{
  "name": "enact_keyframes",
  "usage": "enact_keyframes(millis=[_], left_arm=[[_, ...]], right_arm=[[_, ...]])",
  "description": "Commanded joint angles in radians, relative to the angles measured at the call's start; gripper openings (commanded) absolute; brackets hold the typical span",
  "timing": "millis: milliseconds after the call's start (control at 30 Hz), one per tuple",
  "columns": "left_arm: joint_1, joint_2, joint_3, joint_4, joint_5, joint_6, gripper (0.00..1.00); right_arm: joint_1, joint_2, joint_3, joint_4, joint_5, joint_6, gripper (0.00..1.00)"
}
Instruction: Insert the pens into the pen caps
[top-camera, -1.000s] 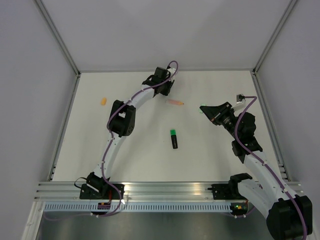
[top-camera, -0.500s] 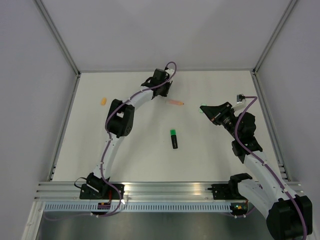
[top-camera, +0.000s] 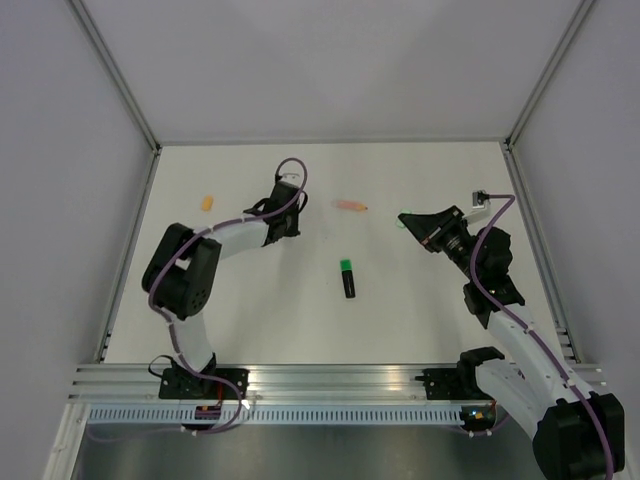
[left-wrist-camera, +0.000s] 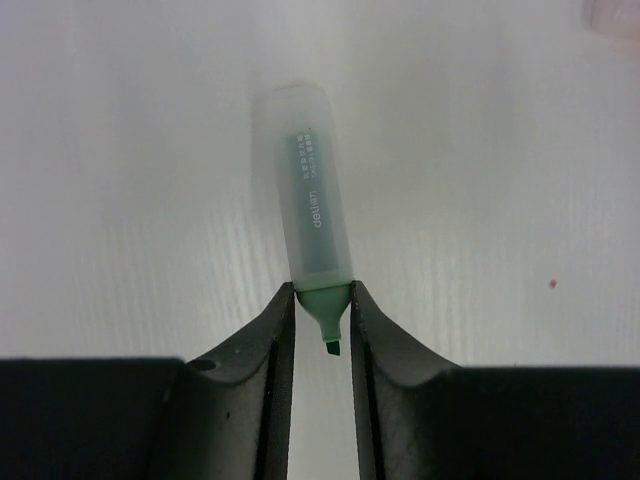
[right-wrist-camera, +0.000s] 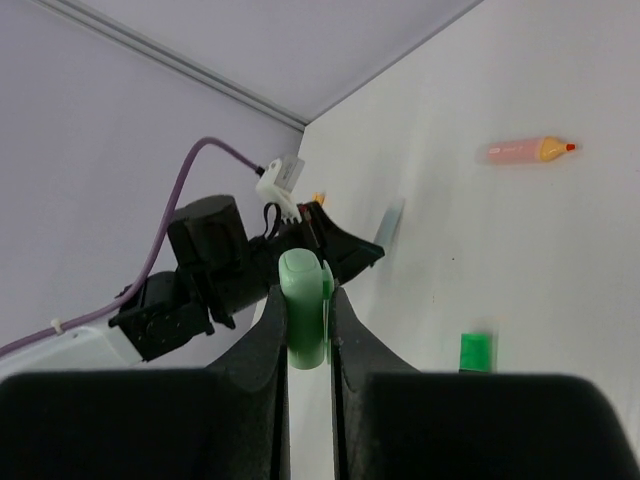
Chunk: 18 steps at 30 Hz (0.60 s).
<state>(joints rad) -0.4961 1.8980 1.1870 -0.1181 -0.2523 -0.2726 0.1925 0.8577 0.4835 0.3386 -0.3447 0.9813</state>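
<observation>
My left gripper (left-wrist-camera: 322, 290) is shut on the tip end of the pale mint pen (left-wrist-camera: 312, 195), whose body sticks out past the fingers. From above, that gripper (top-camera: 284, 222) is at the back left of centre. My right gripper (right-wrist-camera: 308, 300) is shut on a pale green pen cap (right-wrist-camera: 305, 310) and is held up at the right (top-camera: 408, 218), facing the left gripper (right-wrist-camera: 345, 252). The salmon pen (top-camera: 351, 205) lies between the two grippers, and the black and green pen (top-camera: 348, 277) lies nearer the middle. An orange cap (top-camera: 207, 203) lies at the far left.
The white table (top-camera: 450, 320) is fenced by a metal frame, with a rail along the near edge (top-camera: 330, 378). The left arm's elbow (top-camera: 180, 275) juts out over the left side of the table.
The left gripper has drawn back from the far middle toward the left and nearer, with the mint pen in its jaws, and its elbow has swung out left. The right arm has stayed still.
</observation>
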Motion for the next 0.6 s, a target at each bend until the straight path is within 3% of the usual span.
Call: enact_keyframes(millis=[0, 167, 300, 367, 400, 467, 567], left_arm=[[-0.031, -0.156, -0.182, 0.107, -0.074, -0.155, 0.03], [-0.123, -0.264, -0.39, 0.198, -0.139, -0.273, 0.06], [-0.246, -0.292, -0.431, 0.228, -0.166, -0.306, 0.13], [-0.277, -0.29, -0.399, 0.2, -0.159, -0.294, 0.24], [-0.297, -0.292, -0.382, 0.181, -0.142, -0.259, 0.36], [-0.308, -0.324, -0.327, 0.138, -0.113, -0.203, 0.48], [-0.308, -0.408, -0.29, 0.098, -0.067, -0.018, 0.53]], right_arm=[[-0.002, -0.011, -0.006, 0.066, -0.028, 0.023, 0.0], [-0.002, -0.006, -0.008, 0.074, -0.03, 0.03, 0.0], [-0.002, -0.006, -0.008, 0.074, -0.03, 0.028, 0.0], [-0.002, -0.009, -0.008, 0.069, -0.028, 0.025, 0.0], [-0.002, -0.009, -0.01, 0.071, -0.025, 0.022, 0.0], [-0.002, -0.008, -0.006, 0.063, -0.022, 0.022, 0.0], [-0.002, -0.011, 0.001, 0.057, -0.028, 0.019, 0.0]])
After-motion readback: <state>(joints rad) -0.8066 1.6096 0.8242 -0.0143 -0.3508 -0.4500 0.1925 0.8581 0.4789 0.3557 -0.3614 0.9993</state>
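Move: The left hand already grips the clear green pen near its green tip. The bare table spot for it lies about 12 cm back, 5 cm to the right and 3 cm below. The black marker with the green cap is roughly 14 cm back and 15 cm right of this hand, and the orange-tipped pen some 9 cm ahead and 17 cm right. From the idle right hand, that bare spot is level with it, about 22 cm left and 23 cm down. The left hand brings the gripped green pen back towards its own base, low over the table, sinking about 2 cm on the way, then curves right towards the green-capped black marker, ending about 12 cm back and 6 cm right of where it was. Near the end the fingers open from their grip to about half wide and let go of the pen on the table, while the hand starts to rise, lifting about 2.5 cm from its lowest point. ##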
